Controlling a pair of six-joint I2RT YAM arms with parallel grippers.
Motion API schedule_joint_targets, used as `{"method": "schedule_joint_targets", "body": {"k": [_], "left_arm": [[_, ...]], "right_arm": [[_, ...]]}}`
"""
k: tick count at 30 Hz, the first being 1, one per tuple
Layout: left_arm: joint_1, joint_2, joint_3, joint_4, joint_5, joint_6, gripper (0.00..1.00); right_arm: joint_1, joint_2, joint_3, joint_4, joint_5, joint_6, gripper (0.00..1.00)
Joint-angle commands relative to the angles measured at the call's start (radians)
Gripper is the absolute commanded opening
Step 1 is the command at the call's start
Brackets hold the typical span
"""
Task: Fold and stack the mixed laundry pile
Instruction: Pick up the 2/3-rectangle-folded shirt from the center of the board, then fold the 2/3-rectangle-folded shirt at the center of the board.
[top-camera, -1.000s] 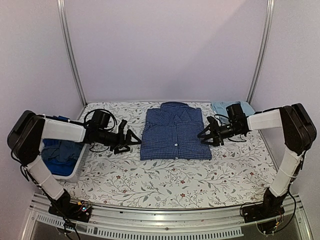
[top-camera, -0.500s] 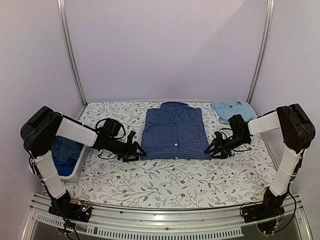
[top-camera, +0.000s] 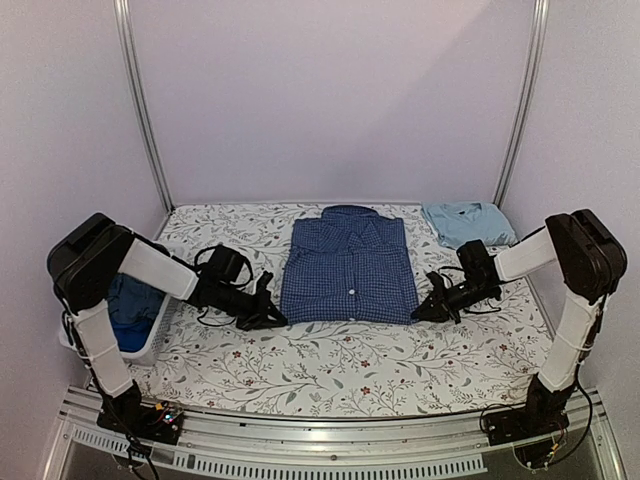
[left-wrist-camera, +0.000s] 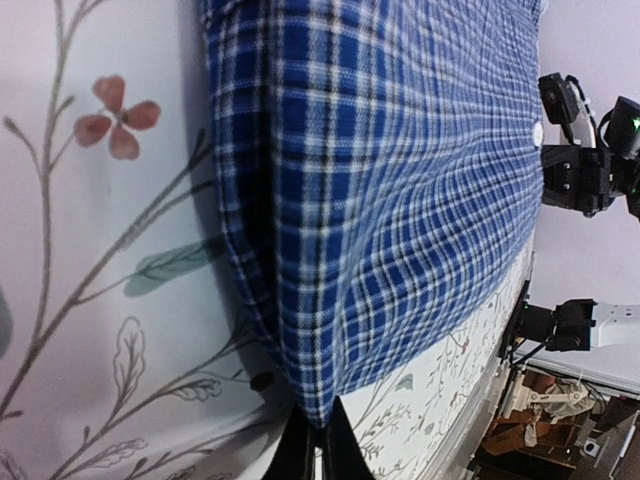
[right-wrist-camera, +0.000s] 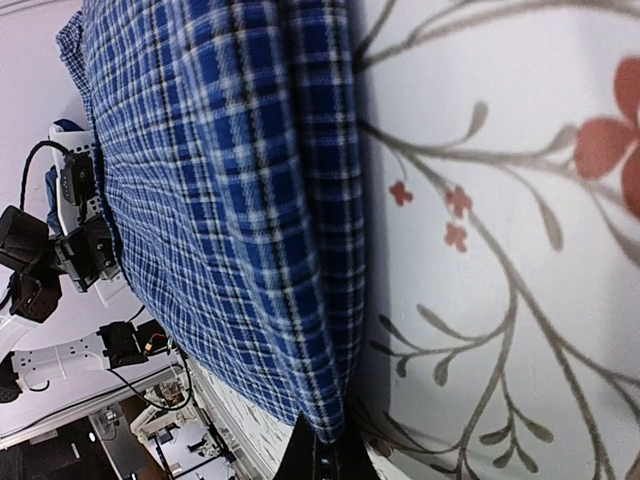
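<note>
The dark blue small-check shirt (top-camera: 348, 268) lies folded flat, collar to the back, in the middle of the floral table. My left gripper (top-camera: 272, 318) is low at its near left corner. In the left wrist view the fingers (left-wrist-camera: 318, 452) are pinched on the tip of that shirt corner (left-wrist-camera: 400, 200). My right gripper (top-camera: 420, 312) is low at the near right corner. In the right wrist view it (right-wrist-camera: 330, 458) is likewise closed on the corner of the check cloth (right-wrist-camera: 220, 200). A folded light-blue shirt (top-camera: 467, 222) lies at the back right.
A white plastic basket (top-camera: 160, 330) stands at the left edge behind my left arm, with brighter blue garments (top-camera: 122, 305) in it. The floral table cover (top-camera: 340, 365) spreads in front of the shirt. Metal posts stand at both back corners.
Both grippers came down from beside the shirt's sides to its near corners and closed on them. The shirt itself has not visibly moved.
</note>
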Motion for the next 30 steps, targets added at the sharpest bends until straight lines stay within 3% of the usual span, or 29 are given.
{"method": "schedule_joint_targets", "body": {"k": [1,6,11,15,18,21,30], "left_arm": [[-0.023,-0.065,-0.039,-0.043,0.031,0.02,0.0],[-0.054,-0.231,-0.122,-0.143,0.045,0.023,0.0],[-0.102,-0.507,-0.183,-0.308,0.064,-0.016,0.0],[-0.112,-0.685,-0.101,-0.489,0.05,-0.042,0.0],[-0.089,-0.701,-0.001,-0.567,0.023,-0.046,0.0],[-0.037,-0.638,0.096,-0.553,0.006,-0.038,0.0],[0.138,-0.253,0.398,-0.499,-0.032,0.059,0.0]], "right_arm": [[0.011,-0.076,-0.091,-0.03,0.0,0.023,0.0],[0.047,-0.229,-0.178,-0.14,-0.001,0.051,0.0],[0.083,-0.442,-0.241,-0.277,-0.009,0.109,0.0],[0.089,-0.626,-0.213,-0.395,-0.017,0.197,0.0],[0.087,-0.714,-0.118,-0.423,-0.003,0.292,0.0],[0.079,-0.646,0.0,-0.406,0.024,0.29,0.0],[-0.057,-0.152,0.445,-0.387,0.04,0.095,0.0]]}}
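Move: Already pinched by both hands are the near corners of the folded checked shirt. Its middle lies about 17 cm ahead of the left hand and 15 cm to its right, and some 17 cm ahead of the right hand and 14 cm to its left, all at about fingertip height. The light-blue folded shirt is roughly 33 cm ahead of the right hand and 18 cm to its right. The laundry basket stands about 35 cm to the left hand's left and 5 cm ahead. Lifting together, both hands keep their pinch on the near corners and first draw back towards the base by about 10 cm while starting to rise. They go on up to some 18 cm and then swing forward over the shirt, ending just ahead of where they began. The wrists tilt only a little. ##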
